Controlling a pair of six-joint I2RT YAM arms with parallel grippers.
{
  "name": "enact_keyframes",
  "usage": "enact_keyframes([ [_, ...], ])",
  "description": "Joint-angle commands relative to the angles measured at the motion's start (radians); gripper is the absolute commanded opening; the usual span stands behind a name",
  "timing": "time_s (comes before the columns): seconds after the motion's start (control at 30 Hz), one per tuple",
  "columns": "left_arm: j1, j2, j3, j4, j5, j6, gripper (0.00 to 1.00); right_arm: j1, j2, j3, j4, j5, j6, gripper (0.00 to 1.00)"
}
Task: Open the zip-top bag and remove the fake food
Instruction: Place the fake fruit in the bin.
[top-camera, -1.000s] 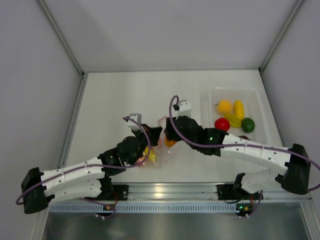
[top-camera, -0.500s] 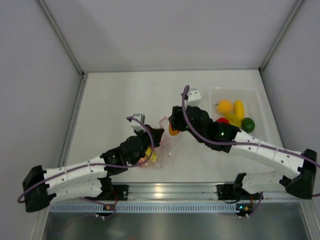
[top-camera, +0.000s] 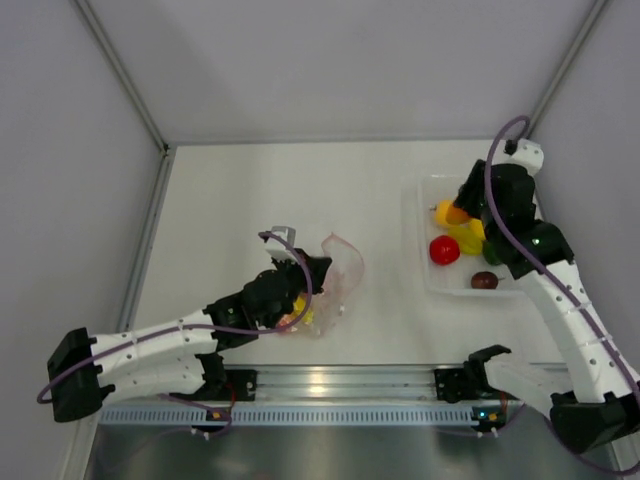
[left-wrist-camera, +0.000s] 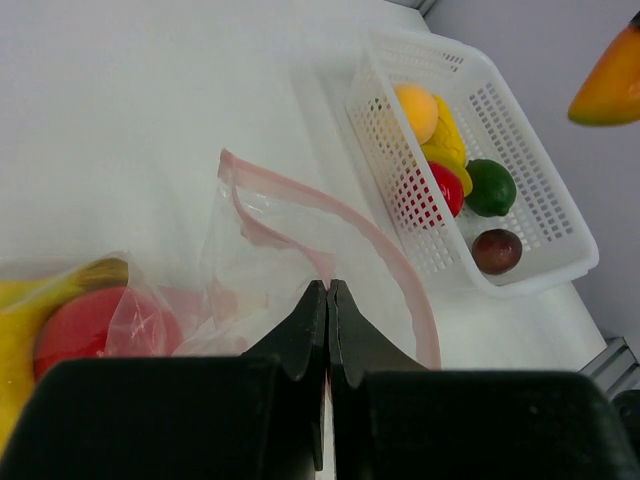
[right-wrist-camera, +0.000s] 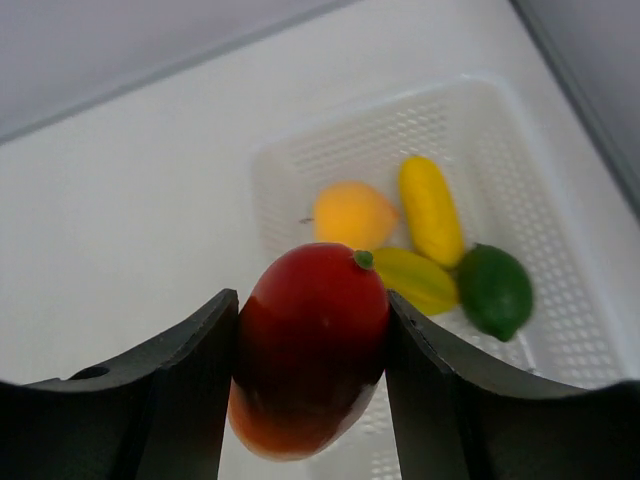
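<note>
The zip-top bag (top-camera: 338, 268) lies at the table's middle, its mouth open and its pink zip strip (left-wrist-camera: 300, 200) curling upward. My left gripper (top-camera: 300, 270) is shut on the bag's edge (left-wrist-camera: 328, 292). A yellow banana (left-wrist-camera: 25, 315) and a red apple (left-wrist-camera: 90, 328) lie inside the bag. My right gripper (top-camera: 466, 206) is shut on a red-orange mango-like fruit (right-wrist-camera: 310, 360) and holds it above the white tray (top-camera: 422, 272). That fruit also shows in the left wrist view (left-wrist-camera: 608, 85).
The white mesh tray (left-wrist-camera: 400, 130) at the right holds an orange fruit (right-wrist-camera: 352, 215), yellow pieces (right-wrist-camera: 430, 210), a green lime (right-wrist-camera: 495, 292), a red tomato (top-camera: 444, 249) and a dark purple piece (top-camera: 484, 280). Grey walls enclose the table.
My right arm has lifted the red-orange fruit out of the bag and swung right to above the tray. My left gripper has kept its hold on the bag.
</note>
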Motion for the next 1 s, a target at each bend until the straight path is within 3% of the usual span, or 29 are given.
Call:
enact_keyframes([
  [0.0, 0.003, -0.025, 0.044, 0.016, 0.006, 0.026, 0.0, -0.159, 0.058, -0.107, -0.173, -0.058, -0.076, 0.14],
  [0.23, 0.003, -0.001, 0.079, 0.003, 0.05, 0.055, 0.0, -0.287, 0.034, -0.372, 0.005, -0.171, 0.02, 0.16],
  [0.57, 0.003, -0.032, 0.087, -0.037, 0.067, 0.063, 0.0, -0.299, -0.028, -0.512, 0.099, -0.087, 0.1, 0.21],
  [0.67, 0.004, -0.032, 0.087, -0.037, 0.07, 0.066, 0.0, -0.299, -0.023, -0.512, 0.09, -0.086, 0.096, 0.46],
  [0.7, 0.004, -0.027, 0.089, -0.037, 0.074, 0.068, 0.0, -0.299, -0.025, -0.507, 0.082, -0.084, 0.093, 0.6],
  [0.8, 0.004, -0.021, 0.095, -0.035, 0.092, 0.072, 0.0, -0.299, -0.038, -0.487, 0.064, -0.087, 0.073, 0.82],
  [0.87, 0.004, -0.019, 0.104, -0.037, 0.109, 0.078, 0.0, -0.299, -0.066, -0.469, 0.05, -0.078, 0.06, 0.87],
  [0.9, 0.004, -0.013, 0.107, -0.037, 0.126, 0.085, 0.0, -0.299, -0.075, -0.466, 0.048, -0.076, 0.059, 0.97],
  [0.97, 0.004, -0.006, 0.119, -0.035, 0.139, 0.089, 0.0, -0.298, -0.11, -0.454, 0.041, -0.089, 0.041, 0.99],
])
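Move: In the near left part of the bin, the empty spot for the orange-red fruit held in the right hand lies about 6 cm back, 6 cm to the right and 28 cm below that hand. The red ball lies level ahead-wise and 3 cm right, the plum 6 cm back and 13 cm right, and the star fruit 5 cm ahead and 9 cm right, all nearly as deep. From the left hand the spot is about 32 cm right, 4 cm ahead and 18 cm down. Sinking fast by some 20 cm into the bin, the right hand also swings about 7 cm right and 5 cm back, tipping its fingers roughly 30 degrees farther down, turning slightly clockwise. It stops low over the gap beside the plum, spreads its fingers to let go of the orange-red fruit, then just starts to rise. The left hand keeps its pinch on the bag's edge, easing 2 cm up. ##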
